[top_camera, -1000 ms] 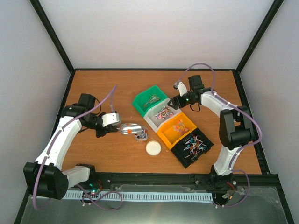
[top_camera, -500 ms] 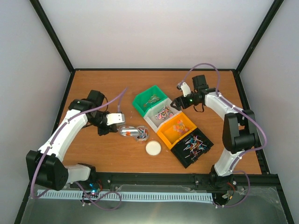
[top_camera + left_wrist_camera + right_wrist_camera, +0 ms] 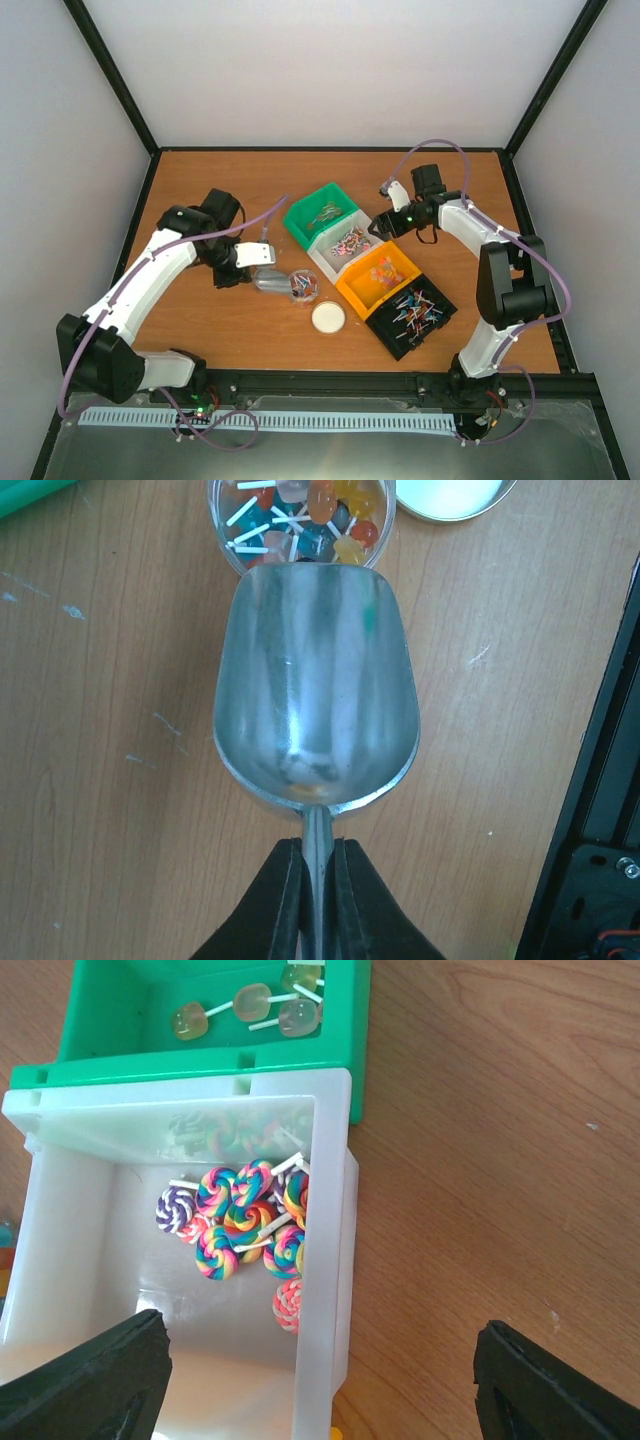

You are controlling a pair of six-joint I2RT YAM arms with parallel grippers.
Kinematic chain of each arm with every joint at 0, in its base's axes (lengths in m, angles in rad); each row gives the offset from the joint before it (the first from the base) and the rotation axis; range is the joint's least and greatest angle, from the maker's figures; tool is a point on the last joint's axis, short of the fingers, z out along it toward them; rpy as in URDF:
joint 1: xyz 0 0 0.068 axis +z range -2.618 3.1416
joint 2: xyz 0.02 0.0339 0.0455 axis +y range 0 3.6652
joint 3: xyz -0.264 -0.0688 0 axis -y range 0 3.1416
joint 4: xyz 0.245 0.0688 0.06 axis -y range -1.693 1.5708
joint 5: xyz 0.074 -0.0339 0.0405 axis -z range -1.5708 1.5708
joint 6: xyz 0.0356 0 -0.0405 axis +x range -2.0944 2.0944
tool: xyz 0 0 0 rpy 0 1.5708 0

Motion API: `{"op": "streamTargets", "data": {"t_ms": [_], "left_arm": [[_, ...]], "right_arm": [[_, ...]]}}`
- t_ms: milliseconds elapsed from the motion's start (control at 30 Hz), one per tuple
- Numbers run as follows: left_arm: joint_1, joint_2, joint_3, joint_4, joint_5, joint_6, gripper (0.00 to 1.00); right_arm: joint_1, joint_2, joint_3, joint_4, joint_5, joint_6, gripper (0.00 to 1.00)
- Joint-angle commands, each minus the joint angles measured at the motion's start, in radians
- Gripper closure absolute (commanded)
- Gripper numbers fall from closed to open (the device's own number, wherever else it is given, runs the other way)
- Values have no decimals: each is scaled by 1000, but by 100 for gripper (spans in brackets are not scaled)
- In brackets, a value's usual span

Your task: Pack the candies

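Note:
My left gripper (image 3: pixel 318 880) is shut on the thin handle of a metal scoop (image 3: pixel 315 690). The scoop's bowl looks empty, and its mouth meets the rim of a small clear jar (image 3: pixel 300 520) holding several candies (image 3: pixel 325 515) on sticks. From above, the left gripper (image 3: pixel 256 270), scoop (image 3: pixel 270 283) and jar (image 3: pixel 303 286) sit left of the bins. My right gripper (image 3: pixel 325 1390) is open above the white bin (image 3: pixel 325 1260), its fingers either side of the bin's right wall. Swirl candies (image 3: pixel 240 1225) lie in that bin, pale ones (image 3: pixel 250 1005) in the green bin (image 3: pixel 210 1060).
Four bins run diagonally: green (image 3: pixel 300 218), white (image 3: pixel 327 262), orange (image 3: pixel 352 290) and black (image 3: pixel 388 340), the last two holding candies too. The jar's white lid (image 3: pixel 328 318) lies flat just below the jar. Black frame rails edge the table.
The left arm has turned the scoop at the jar; the orange candy seen in the scoop is gone from it. The right gripper has shifted slightly over the bins.

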Motion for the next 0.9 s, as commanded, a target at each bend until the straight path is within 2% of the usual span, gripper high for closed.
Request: {"op": "streamTargets", "data": {"t_ms": [0,167,300,467,533,733,867], "left_arm": [[-14,17,82,-62,-36,-59,99],[-33,70,208,-83,-22,-188,99],[-137,188,341,-111,-105,-381,99],[-204,384,598,-195,-95,-545,99],[-231,456,692,-224,-133,-602,99],[-319,679,945,-362,-176,-677,99],[-377,740,970,-369,-262,-687,99]], "right_arm": [[-6,-39,-13,-8,14,-9,19],[-6,-51,-37,-15,39,-8,22],[-6,-60,-54,-13,62,-6,27],[-6,-51,-67,-1,63,9,38],[-6,-48,-73,8,57,15,44],[-6,-20,-73,20,15,37,55],[-7,-12,-77,26,3,43,59]]}}
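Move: The white bin of swirl lollipops lies about 21 cm right of the left hand, 7 ahead and 12 below; the jar is 11 right, 2 back, and the green bin 16 right, 14 ahead. From the right hand, the white bin's middle is some 7 cm left, 2 back and 7 below, with the yellow bin 10 back, 1 right. The left hand holds the empty scoop. Left hand swings the scoop 15 cm right and forward to white bin; right fingers narrow astride its wall. ##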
